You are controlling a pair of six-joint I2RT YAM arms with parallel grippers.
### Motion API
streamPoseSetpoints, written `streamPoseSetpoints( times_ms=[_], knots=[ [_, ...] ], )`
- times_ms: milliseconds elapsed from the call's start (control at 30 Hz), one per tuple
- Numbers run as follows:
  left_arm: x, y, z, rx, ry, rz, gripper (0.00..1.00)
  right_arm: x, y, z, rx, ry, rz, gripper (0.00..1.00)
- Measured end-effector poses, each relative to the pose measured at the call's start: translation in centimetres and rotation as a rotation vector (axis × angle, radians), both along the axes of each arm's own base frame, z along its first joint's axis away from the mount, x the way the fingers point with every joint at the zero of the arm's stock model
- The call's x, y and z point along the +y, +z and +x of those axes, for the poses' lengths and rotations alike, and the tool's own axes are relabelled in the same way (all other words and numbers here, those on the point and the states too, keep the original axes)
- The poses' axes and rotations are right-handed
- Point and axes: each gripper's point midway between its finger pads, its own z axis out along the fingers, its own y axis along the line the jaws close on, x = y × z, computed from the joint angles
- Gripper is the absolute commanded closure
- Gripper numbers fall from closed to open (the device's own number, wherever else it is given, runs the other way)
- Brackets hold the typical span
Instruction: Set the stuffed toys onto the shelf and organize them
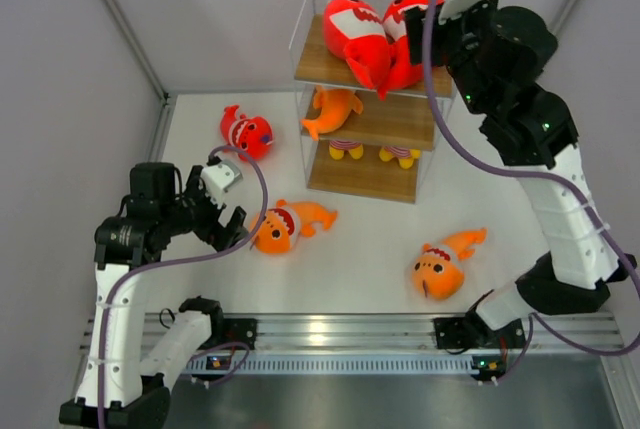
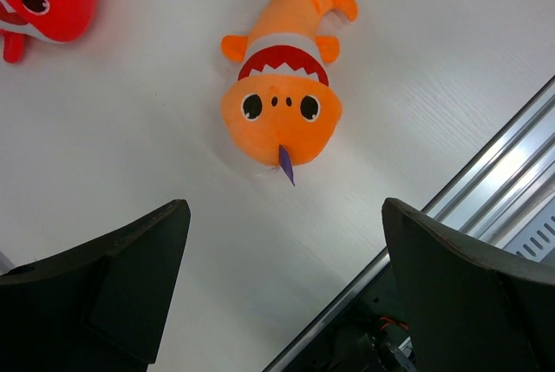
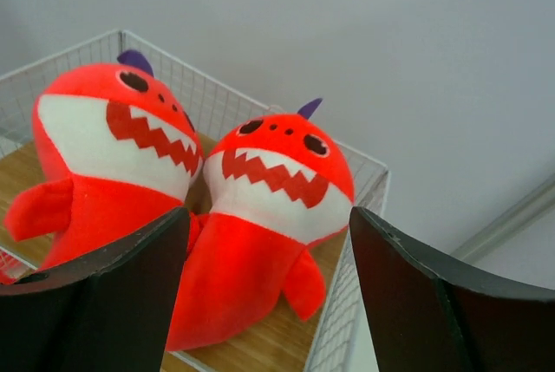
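Observation:
The shelf stands at the back centre. Two red sharks lie on its top board and an orange fish on the middle board. My right gripper hovers open by the top tier. In the right wrist view its fingers frame the right-hand shark, while the other shark sits to its left. A third red shark lies on the table left of the shelf. My left gripper is open just short of an orange fish. Another orange fish lies front right.
Yellow and striped shapes show at the bottom tier's back; I cannot tell what they are. A wire rim edges the top board. An aluminium rail runs along the near table edge, and grey walls close in the back and sides.

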Motion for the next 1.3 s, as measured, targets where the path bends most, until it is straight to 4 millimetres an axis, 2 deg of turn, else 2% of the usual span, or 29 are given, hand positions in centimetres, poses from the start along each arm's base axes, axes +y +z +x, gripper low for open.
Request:
streamPoseSetpoints(
  times_ms=[67,200,300,333,367,433,500,833,1300],
  knots=[
    [0.0,0.1,-0.1,-0.004,0.000,-0.001,0.01,1.0,-2.4,1.9,0.063,0.002,-0.034,0.24],
    [0.0,0.1,-0.1,-0.007,0.000,0.000,0.01,2.1,-6.3,4.4,0.165,0.001,-0.084,0.26],
    [0.0,0.1,-0.1,-0.007,0.000,0.000,0.01,2.6,-8.0,5.4,0.206,-0.005,-0.108,0.37],
    [0.0,0.1,-0.1,-0.007,0.000,0.000,0.01,2.7,-8.2,5.5,0.208,-0.006,-0.114,0.45],
    [0.0,0.1,-0.1,-0.007,0.000,0.000,0.02,2.7,-8.3,5.6,0.209,-0.006,-0.122,0.49],
    [0.0,0.1,-0.1,-0.007,0.000,0.000,0.02,2.7,-8.2,5.6,0.204,-0.004,-0.130,0.68],
    [0.0,0.1,-0.1,-0.009,0.000,-0.001,0.01,2.6,-8.0,5.6,0.195,-0.002,-0.128,0.81],
    [0.0,-0.3,-0.1,-0.001,-0.004,0.003,0.01,2.3,-7.5,5.4,0.162,0.001,-0.176,0.88],
    [0.0,-0.7,0.0,0.010,-0.006,0.006,0.01,0.2,-5.4,4.2,0.081,-0.114,-0.460,0.89]
  ],
)
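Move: The right hand, fingers part open and pointing forward, is just short of and above the right-hand red shark on the top shelf. That toy's middle is about 7 cm ahead, 2 cm left and 9 cm lower. The other red shark on that shelf sits some 9 cm to its left, level with it in depth, and the shelf's mesh right side is about 8 cm to its right. From the left hand the right-hand shark is roughly 24 cm ahead, 33 cm right and 24 cm up. Down and forward, dropping about 8 cm and reaching in 5 to 6, the right hand goes to the right-hand red shark. It stops there and shuts its fingers, pinching the body below the chin. It then rises 2 to 3 cm, keeping the pinch and easing slightly back and right, while the wrist rolls some 25 degrees, left side sinking. ##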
